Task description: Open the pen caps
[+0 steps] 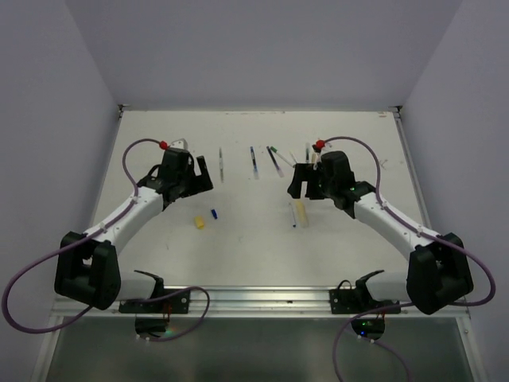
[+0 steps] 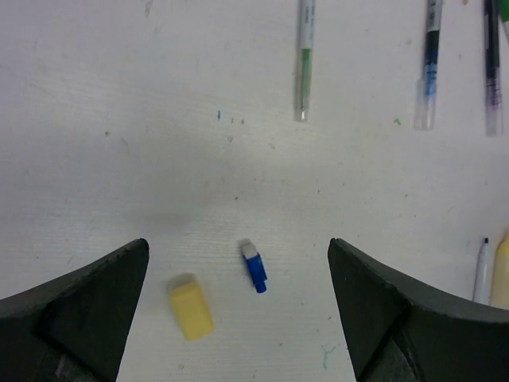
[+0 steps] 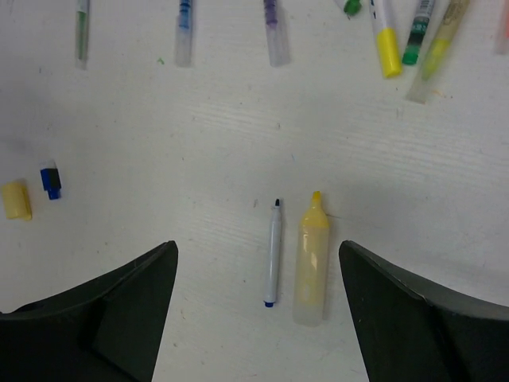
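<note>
Two loose pen caps lie on the white table: a stubby yellow one (image 2: 190, 309) (image 1: 200, 222) and a small blue one (image 2: 254, 267) (image 1: 213, 213). My left gripper (image 2: 238, 243) (image 1: 203, 183) hovers above them, open, with nothing between its fingers. Under my right gripper (image 3: 257, 245) (image 1: 305, 191), also open and empty, lie an uncapped thin blue pen (image 3: 273, 253) and an uncapped yellow highlighter (image 3: 311, 267) side by side. Both caps also show at the left edge of the right wrist view, the yellow cap (image 3: 16, 199) beside the blue cap (image 3: 51, 181).
A row of several pens lies farther back: a green pen (image 2: 305, 60), a blue pen (image 2: 429, 68), a dark purple pen (image 2: 493, 64), a yellow-capped pen (image 3: 386, 36) and a green-capped pen (image 3: 415, 36). Grey walls enclose the table (image 1: 254, 247) on three sides.
</note>
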Action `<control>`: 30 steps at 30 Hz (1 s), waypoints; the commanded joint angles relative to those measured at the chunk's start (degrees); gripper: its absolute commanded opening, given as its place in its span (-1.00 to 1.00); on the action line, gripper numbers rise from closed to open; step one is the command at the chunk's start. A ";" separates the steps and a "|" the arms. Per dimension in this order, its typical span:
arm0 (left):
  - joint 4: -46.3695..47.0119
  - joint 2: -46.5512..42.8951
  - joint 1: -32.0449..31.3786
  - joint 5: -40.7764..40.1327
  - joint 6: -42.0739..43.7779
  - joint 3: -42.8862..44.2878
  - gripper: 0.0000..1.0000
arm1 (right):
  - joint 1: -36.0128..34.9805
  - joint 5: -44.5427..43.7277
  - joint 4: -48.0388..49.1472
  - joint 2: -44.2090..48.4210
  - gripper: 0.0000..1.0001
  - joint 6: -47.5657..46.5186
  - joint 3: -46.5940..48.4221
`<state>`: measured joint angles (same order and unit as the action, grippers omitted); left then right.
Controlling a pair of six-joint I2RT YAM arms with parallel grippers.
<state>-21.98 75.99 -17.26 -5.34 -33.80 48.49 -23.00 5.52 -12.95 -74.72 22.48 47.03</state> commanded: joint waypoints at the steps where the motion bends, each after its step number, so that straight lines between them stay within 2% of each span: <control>1: 0.88 2.13 0.38 -0.63 0.84 5.11 0.93 | -2.92 -2.51 2.67 -1.99 0.73 -0.33 5.08; 4: 1.41 5.04 0.21 0.59 0.75 8.89 0.89 | -7.91 -7.78 3.10 -6.82 0.67 -1.73 9.73; 10: 1.23 4.27 0.03 -0.28 1.72 9.96 0.89 | -11.45 -13.86 3.98 -18.87 0.54 -2.09 20.18; 18: 2.38 -5.21 0.03 -0.72 2.69 0.30 0.90 | -13.21 -17.47 2.93 -36.18 0.38 -4.19 34.78; 30: 2.38 -16.56 -0.06 4.20 3.74 -8.85 0.90 | -13.21 -20.72 -1.28 -52.54 0.11 -6.22 52.97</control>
<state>-21.02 61.69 -17.26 -2.90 -31.79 40.82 -36.12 -12.49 -12.82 -125.05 17.63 94.52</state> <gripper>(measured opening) 0.950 0.567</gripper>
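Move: The blue pen I'm after lies about 18 cm ahead of my right hand, 14 cm to its left and 11 cm below. The purple pen stands roughly 7 cm to the right of it, the green pen some 12 cm to its left; the uncapped yellow highlighter is beside my right hand, about 5 cm to the right. From my left hand the blue pen is about 15 cm ahead, 17 cm right and 9 cm down. I swing my empty right hand left and up a little, then forward and down to the clear-capped end of the blue pen, about 15 cm each forward and left, stopping short of touching. Its fingers narrow partway and it rolls some 15 degrees, left side down. My open left hand eases forward, then draws back about 6 cm, ending slightly higher. ##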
